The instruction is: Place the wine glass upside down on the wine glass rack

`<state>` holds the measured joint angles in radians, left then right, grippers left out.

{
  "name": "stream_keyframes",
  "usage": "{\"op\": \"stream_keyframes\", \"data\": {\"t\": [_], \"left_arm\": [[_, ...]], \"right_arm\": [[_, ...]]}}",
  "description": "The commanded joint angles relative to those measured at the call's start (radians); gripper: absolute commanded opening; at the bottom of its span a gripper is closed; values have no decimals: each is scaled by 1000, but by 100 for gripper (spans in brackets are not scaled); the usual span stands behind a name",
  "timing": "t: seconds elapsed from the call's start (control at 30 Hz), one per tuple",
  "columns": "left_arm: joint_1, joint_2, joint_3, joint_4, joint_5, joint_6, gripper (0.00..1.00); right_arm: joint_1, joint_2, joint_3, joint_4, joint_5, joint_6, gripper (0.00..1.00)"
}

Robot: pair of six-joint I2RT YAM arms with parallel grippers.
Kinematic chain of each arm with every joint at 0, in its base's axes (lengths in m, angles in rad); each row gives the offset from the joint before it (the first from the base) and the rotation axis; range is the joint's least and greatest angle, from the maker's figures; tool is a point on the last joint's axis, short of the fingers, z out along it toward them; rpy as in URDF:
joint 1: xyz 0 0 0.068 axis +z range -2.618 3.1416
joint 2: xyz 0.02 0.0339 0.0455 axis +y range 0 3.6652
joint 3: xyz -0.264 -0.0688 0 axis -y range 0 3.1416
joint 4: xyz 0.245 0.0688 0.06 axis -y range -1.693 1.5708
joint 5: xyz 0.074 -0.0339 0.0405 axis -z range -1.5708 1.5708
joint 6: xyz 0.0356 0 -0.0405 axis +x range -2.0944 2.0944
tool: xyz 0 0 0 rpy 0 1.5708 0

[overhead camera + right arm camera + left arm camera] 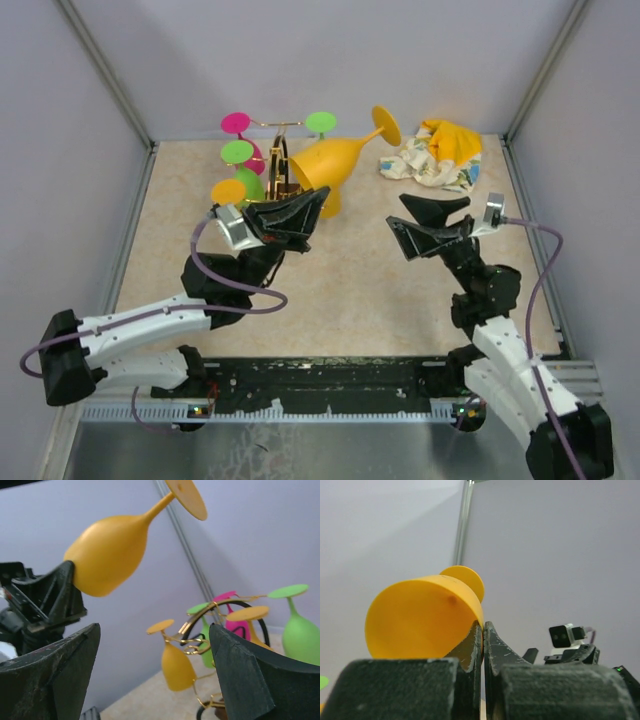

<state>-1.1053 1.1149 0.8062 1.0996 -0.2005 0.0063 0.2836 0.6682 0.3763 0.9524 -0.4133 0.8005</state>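
The yellow-orange wine glass (325, 168) is off the table, tilted on its side, with its foot (387, 125) pointing to the far right. My left gripper (300, 215) is shut on the rim of its bowl. The left wrist view shows the bowl (420, 622) with its wall pinched between my closed fingertips (483, 626). The gold wire wine glass rack (281, 165) stands just left of the glass, with pink, green and orange glasses hung upside down on it. My right gripper (430, 225) is open and empty to the right. Its view shows the held glass (107, 552) and the rack (220, 611).
A crumpled white and yellow cloth (435, 155) lies at the far right. Hung glasses on the rack include a pink one (235, 123), a green one (320, 122) and an orange one (228, 190). Grey walls close in the table on three sides.
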Motion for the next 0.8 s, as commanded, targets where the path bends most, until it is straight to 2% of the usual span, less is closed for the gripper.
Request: {"op": "stream_keyframes", "data": {"t": [0.0, 0.1, 0.2, 0.4, 0.77], "left_arm": [[4, 41, 5, 121, 89, -92, 0], [4, 58, -2, 142, 100, -120, 0], [3, 74, -22, 188, 110, -151, 0], [2, 97, -55, 260, 133, -205, 0], [-4, 69, -49, 192, 229, -253, 0]], "right_arm": [[-8, 142, -3, 541, -25, 242, 89], [-8, 230, 18, 693, -6, 313, 88], [-5, 290, 46, 770, 13, 346, 87], [6, 342, 132, 773, 27, 297, 87], [12, 450, 269, 773, -15, 286, 84]]}}
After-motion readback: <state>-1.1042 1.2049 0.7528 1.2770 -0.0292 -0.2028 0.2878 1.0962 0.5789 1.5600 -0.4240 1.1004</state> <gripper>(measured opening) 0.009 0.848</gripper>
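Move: The held orange wine glass, pinched by its rim in the left fingers, has its middle about 7 cm ahead, 8 cm left and 10 cm above the right hand. That open right gripper waits some 13 cm right, 3 cm back and 6 cm below the left hand. Of the left hand, the hanging orange glass on the rack is about 10 cm straight ahead, 14 cm lower; the rack itself 12 cm ahead, 7 cm left, 15 cm lower. The wine glass, still pinched by its rim, is brought back and to the right, about 4 cm in all and sinking slightly, while the left wrist turns some 15 degrees clockwise, swinging the foot towards the right gripper. The right hand rises about 8 cm to meet the foot, rolling its left side up, tipping its fingers upward and turning a little counter-clockwise, fingers staying wide open. ##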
